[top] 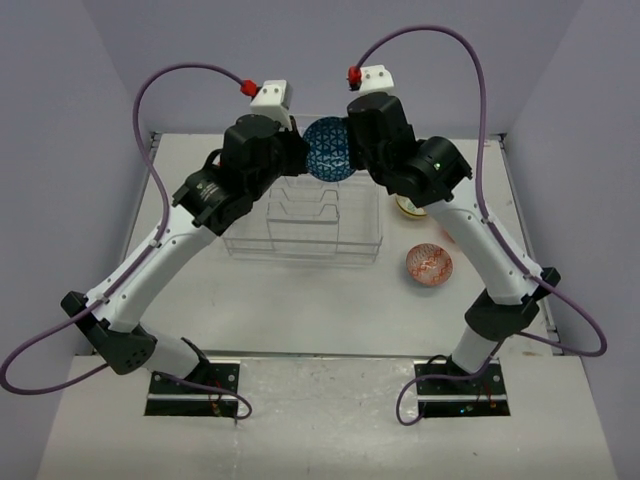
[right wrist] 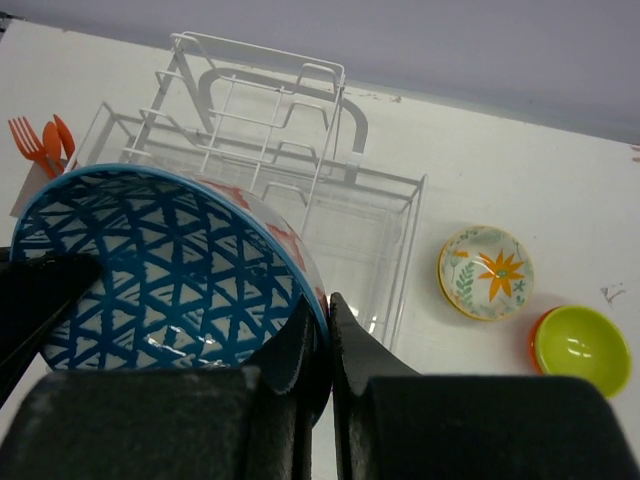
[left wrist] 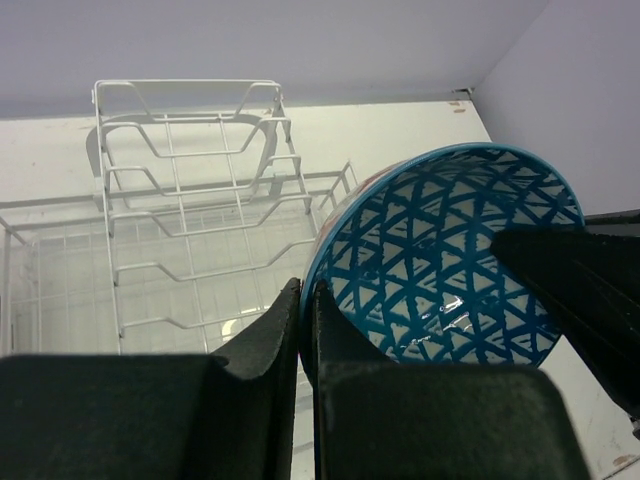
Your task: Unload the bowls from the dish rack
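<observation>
A dark blue bowl with a white triangle pattern [top: 328,148] hangs tilted above the far end of the white wire dish rack [top: 300,225]. My left gripper [left wrist: 308,300] is shut on the bowl's [left wrist: 450,260] left rim. My right gripper [right wrist: 325,315] is shut on the opposite rim of the same bowl [right wrist: 170,270]. The rack [right wrist: 270,140] lies below and behind it. A cream floral bowl [right wrist: 486,272] and a yellow-green bowl [right wrist: 583,347] sit on the table right of the rack. In the top view a red-patterned bowl [top: 428,264] also rests on the table.
Orange utensils [right wrist: 45,140] stand at the rack's left end. The right arm [top: 480,250] crosses over the bowls on the table. Grey walls close in the table's far and side edges.
</observation>
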`<state>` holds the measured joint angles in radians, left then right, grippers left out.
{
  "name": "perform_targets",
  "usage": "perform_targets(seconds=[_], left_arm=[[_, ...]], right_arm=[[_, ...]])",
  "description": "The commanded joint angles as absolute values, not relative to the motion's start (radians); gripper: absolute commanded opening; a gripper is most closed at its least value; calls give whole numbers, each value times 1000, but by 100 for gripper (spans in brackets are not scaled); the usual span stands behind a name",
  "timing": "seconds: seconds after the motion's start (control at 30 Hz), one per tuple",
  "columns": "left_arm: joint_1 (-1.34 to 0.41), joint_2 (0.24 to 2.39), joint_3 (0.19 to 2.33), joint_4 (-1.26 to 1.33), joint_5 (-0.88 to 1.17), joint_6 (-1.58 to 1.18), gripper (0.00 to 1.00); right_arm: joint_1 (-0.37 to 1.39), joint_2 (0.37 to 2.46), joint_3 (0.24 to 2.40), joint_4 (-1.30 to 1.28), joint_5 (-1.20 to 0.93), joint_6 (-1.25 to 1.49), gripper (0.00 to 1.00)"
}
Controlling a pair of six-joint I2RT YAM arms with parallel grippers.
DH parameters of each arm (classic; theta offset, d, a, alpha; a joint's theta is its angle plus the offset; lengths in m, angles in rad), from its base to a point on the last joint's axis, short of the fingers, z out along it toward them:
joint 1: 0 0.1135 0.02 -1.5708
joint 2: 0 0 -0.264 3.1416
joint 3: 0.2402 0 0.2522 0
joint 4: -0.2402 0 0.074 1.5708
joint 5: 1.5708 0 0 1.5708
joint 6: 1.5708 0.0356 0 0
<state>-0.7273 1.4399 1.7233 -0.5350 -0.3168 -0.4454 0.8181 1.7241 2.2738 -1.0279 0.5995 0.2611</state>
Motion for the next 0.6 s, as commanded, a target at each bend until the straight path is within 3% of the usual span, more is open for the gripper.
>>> perform_targets(seconds=[0.0, 0.2, 0.3, 0.43, 0.53, 0.57], left_arm=[[-729, 1396, 1732, -423, -322, -457, 0], [-729, 1362, 1723, -384, -299, -430, 1], [-730, 1350, 1765, -419, -342, -397, 99], [-729, 1218, 1749, -485, -446, -356, 100], [-729, 1034, 1495, -497, -486, -357, 100], [-729, 988, 1439, -506, -486, -360, 100]], right_arm=[[804, 1666, 2241, -999, 615, 270, 0], [681, 1594, 2139, -960, 460, 321, 0], [593, 1527, 2079, -960, 436, 337, 0], [366, 1359, 1830, -968, 298, 368, 0], [144, 1208, 1577, -963, 223, 379, 0], [143, 1207, 1509, -954, 206, 379, 0]])
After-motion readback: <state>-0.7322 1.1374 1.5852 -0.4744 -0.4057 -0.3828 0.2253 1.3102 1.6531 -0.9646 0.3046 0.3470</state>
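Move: The blue bowl is pinched between both hands, its middle about 5 cm to the right hand's left and 5 cm to the left hand's right. From the right hand, the rust bowl on the table lies some 21 cm right, level ahead, 38 cm below; the green bowl 32 cm right, 12 ahead; the floral bowl 19 right, 20 ahead; the dish rack 11 left, 12 ahead. The rust bowl is roughly 31 cm right of the left hand. The left fingers open wide and let go of the blue bowl's rim, while the right fingers keep their pinch on the opposite side. The right hand carries the bowl about 20 cm right and 8 down towards the rust bowl, slowly at first, then fast, turning some 20 degrees clockwise and tipping down slightly; once free, the left hand backs off left, up and back. ##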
